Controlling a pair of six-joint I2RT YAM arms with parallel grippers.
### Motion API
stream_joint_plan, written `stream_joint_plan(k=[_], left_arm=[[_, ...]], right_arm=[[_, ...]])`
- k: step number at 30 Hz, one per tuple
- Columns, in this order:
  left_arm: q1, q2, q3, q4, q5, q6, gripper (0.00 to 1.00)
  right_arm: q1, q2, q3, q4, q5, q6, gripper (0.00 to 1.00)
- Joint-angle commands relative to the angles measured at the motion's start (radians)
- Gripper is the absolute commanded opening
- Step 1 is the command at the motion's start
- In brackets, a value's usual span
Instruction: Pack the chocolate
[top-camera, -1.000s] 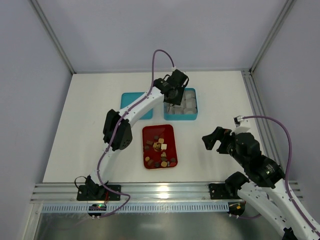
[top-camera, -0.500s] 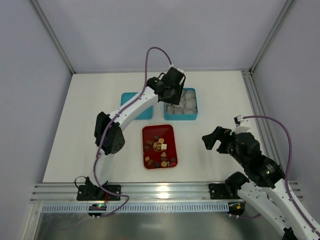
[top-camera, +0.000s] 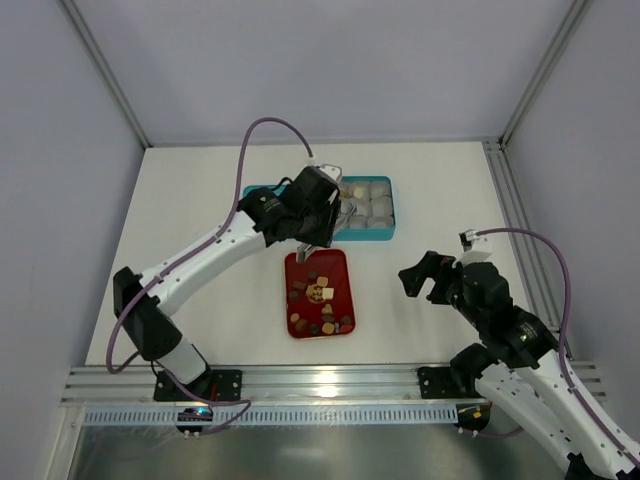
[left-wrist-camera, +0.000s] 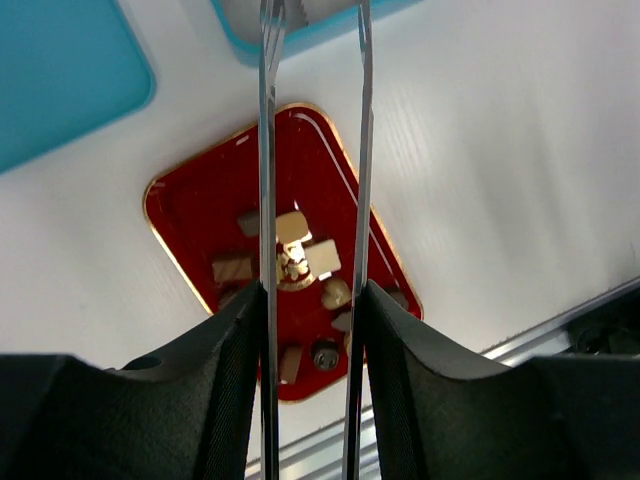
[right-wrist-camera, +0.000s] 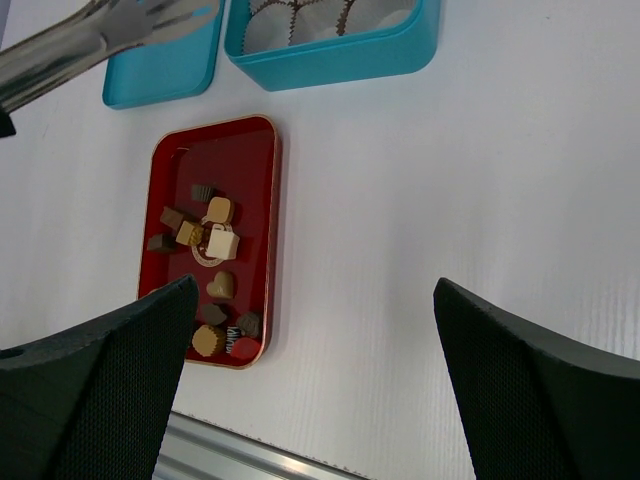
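The chocolate (top-camera: 318, 295) lies as several small brown, tan and cream pieces on a red tray (top-camera: 340, 272) at mid-table. My left gripper (top-camera: 318, 225) hangs over the tray's far end, shut on metal tongs (left-wrist-camera: 267, 150). The two blades run out from between its jaws, and nothing shows between them. Through the blades I see the chocolate (left-wrist-camera: 295, 228) on the tray (left-wrist-camera: 200, 220). My right gripper (right-wrist-camera: 315, 300) stands wide open above bare table to the right of the tray (right-wrist-camera: 250, 180). The chocolate (right-wrist-camera: 220, 243) and the tongs (right-wrist-camera: 100, 35) both show from that side.
A teal box (top-camera: 365, 233) lined with crinkled paper cups (top-camera: 368, 200) stands just beyond the tray. Its flat teal lid (top-camera: 258, 195) lies to the left, partly under my left arm. An aluminium rail (top-camera: 330, 385) runs along the near edge.
My left arm has swung back from over the teal box toward the red tray's far end, carrying the tongs. The right arm has barely shifted.
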Motion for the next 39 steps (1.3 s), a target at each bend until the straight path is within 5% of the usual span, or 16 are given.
stream_joint_plan(k=[1, 18, 39], left_arm=[[-0.030, -0.124, -0.080, -0.040, -0.033, -0.047, 0.42], [-0.145, -0.416, -0.411, -0.178, -0.049, -0.182, 0.43], [-0.185, -0.406, -0.522, -0.128, -0.038, -0.213, 0.42]], right_arm=[[0.004, 0.010, -0.017, 0.073, -0.004, 0.003, 1.00], [0.004, 0.021, -0.075, 0.115, -0.027, 0.032, 1.00], [0.004, 0.015, -0.100, 0.115, -0.027, 0.039, 1.00]])
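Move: The brown chocolate in the tray's left half lies almost under the left hand, about 3 cm to its left, 1 cm back and 21 cm below; the tongs the hand holds reach out past it, forward and right. The pale square chocolate is some 4 cm to the hand's right and 2 cm back, the blue box 22 cm ahead and 13 cm right, the blue lid 23 cm ahead and 11 cm left. From the right hand that brown chocolate is about 8 cm ahead, 31 cm left and 18 cm below. Keeping its hold on the empty tongs, the left hand draws back about 14 cm and left some 9 cm, away from the blue box, then sinks more as it slows, 7 cm in all, while the wrist tips some 15 degrees steeper, bringing the tong tips from beside the box to over the brown chocolates in the left half of the red tray, where it halts. The right hand, open and empty, sinks about 3 cm at its own side, touching nothing. ##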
